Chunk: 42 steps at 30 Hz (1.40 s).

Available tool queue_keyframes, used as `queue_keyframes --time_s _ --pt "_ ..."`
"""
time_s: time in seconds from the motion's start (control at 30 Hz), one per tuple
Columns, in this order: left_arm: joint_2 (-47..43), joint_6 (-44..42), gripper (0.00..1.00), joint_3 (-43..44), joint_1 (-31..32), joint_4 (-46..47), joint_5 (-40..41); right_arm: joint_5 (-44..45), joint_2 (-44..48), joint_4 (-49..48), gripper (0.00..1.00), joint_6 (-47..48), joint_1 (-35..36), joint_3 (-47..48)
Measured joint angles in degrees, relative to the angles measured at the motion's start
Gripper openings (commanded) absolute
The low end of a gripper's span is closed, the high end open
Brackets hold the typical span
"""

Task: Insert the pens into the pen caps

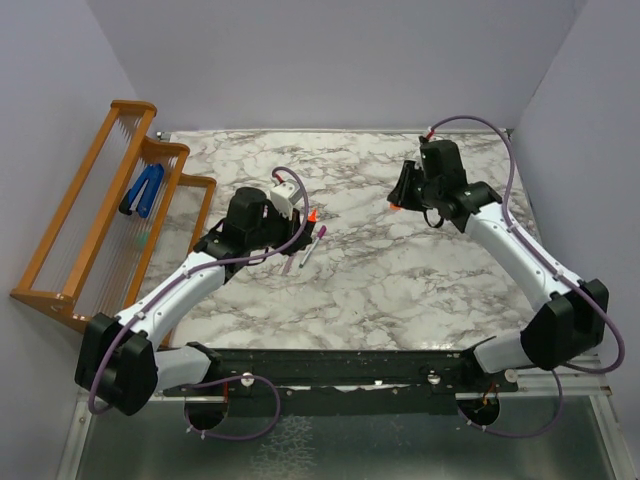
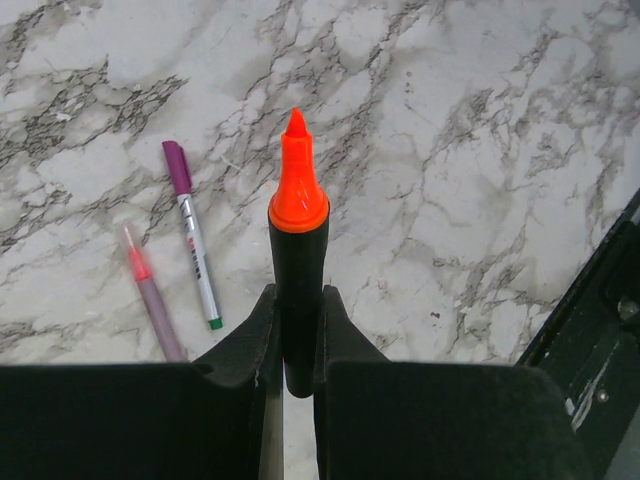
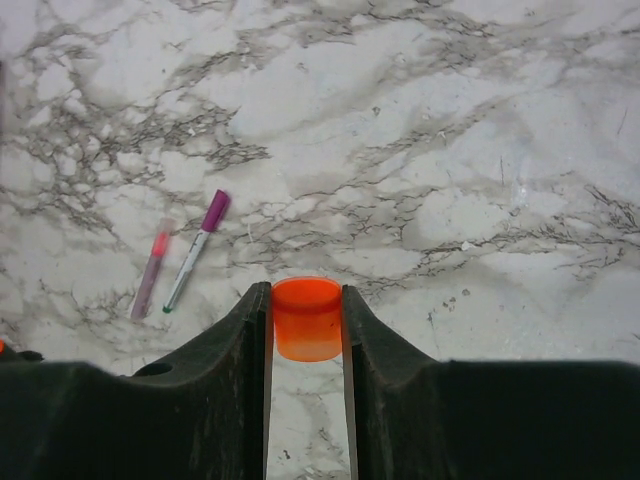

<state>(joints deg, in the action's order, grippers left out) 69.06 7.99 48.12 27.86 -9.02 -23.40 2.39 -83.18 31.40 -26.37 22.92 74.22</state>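
My left gripper (image 2: pixel 298 325) is shut on the black marker (image 2: pixel 298 255). The marker's orange-red tip (image 1: pixel 313 214) points away from the fingers, out over the marble table. My right gripper (image 3: pixel 306 312) is shut on the bright orange pen cap (image 3: pixel 306 320), its open mouth facing away; it hangs above the table's right half (image 1: pixel 394 206). Two pens lie side by side on the table. One is the thin white pen (image 2: pixel 197 265), with a magenta-purple cap on one end. The other is the dull pink pen (image 2: pixel 155 300), which has a pale translucent end. Both also show in the right wrist view: white pen (image 3: pixel 190 262), pink pen (image 3: pixel 150 275).
A wooden rack (image 1: pixel 95 225) leans at the table's left edge and holds a blue clip-shaped object (image 1: pixel 143 192). Grey walls close the back and both sides. A black rail (image 1: pixel 400 365) with the arm bases runs along the near edge.
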Motion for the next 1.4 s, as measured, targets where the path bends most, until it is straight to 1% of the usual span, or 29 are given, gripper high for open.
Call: queue_keyframes --time_s 0.27,0.43,0.83,1.1,1.4 --pt "1.75 6.16 0.0 -2.56 0.02 7.19 -8.52 -0.87 9.35 -3.28 0.01 2.97 7.15 -2.93" --pt "2.97 9.57 0.0 -3.1 1.75 10.01 -10.1 -1.46 12.28 -4.2 0.0 3.56 9.01 -2.93" --pt "7.52 9.97 0.0 2.32 9.14 9.75 -9.29 -1.7 11.04 -5.97 0.01 3.89 13.31 -2.05" --pt "7.91 10.03 0.0 3.13 9.4 9.84 -8.0 -0.02 9.57 -6.58 0.0 3.37 18.08 -2.05" --pt "8.63 11.1 0.0 3.98 9.4 10.86 -8.07 4.24 9.55 -9.99 0.01 2.36 19.45 -2.19"
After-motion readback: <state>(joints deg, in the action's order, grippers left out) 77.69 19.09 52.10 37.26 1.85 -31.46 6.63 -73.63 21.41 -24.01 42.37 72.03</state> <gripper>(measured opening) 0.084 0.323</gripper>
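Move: The left hand holds the black pen upright, and its orange cap, in the right hand, lies some 21 cm right, 6 cm ahead and about 3 cm above. On the table 17 cm below the left hand, the purple-capped pen is about 6 cm ahead and 2 cm right, the pink pen 3 cm ahead and 3 cm left. From the right hand, the black pen is roughly 20 cm left, 4 cm back and slightly below. Right hand carries cap 10 cm left, up and back while left brings black pen 9 cm right towards it. ##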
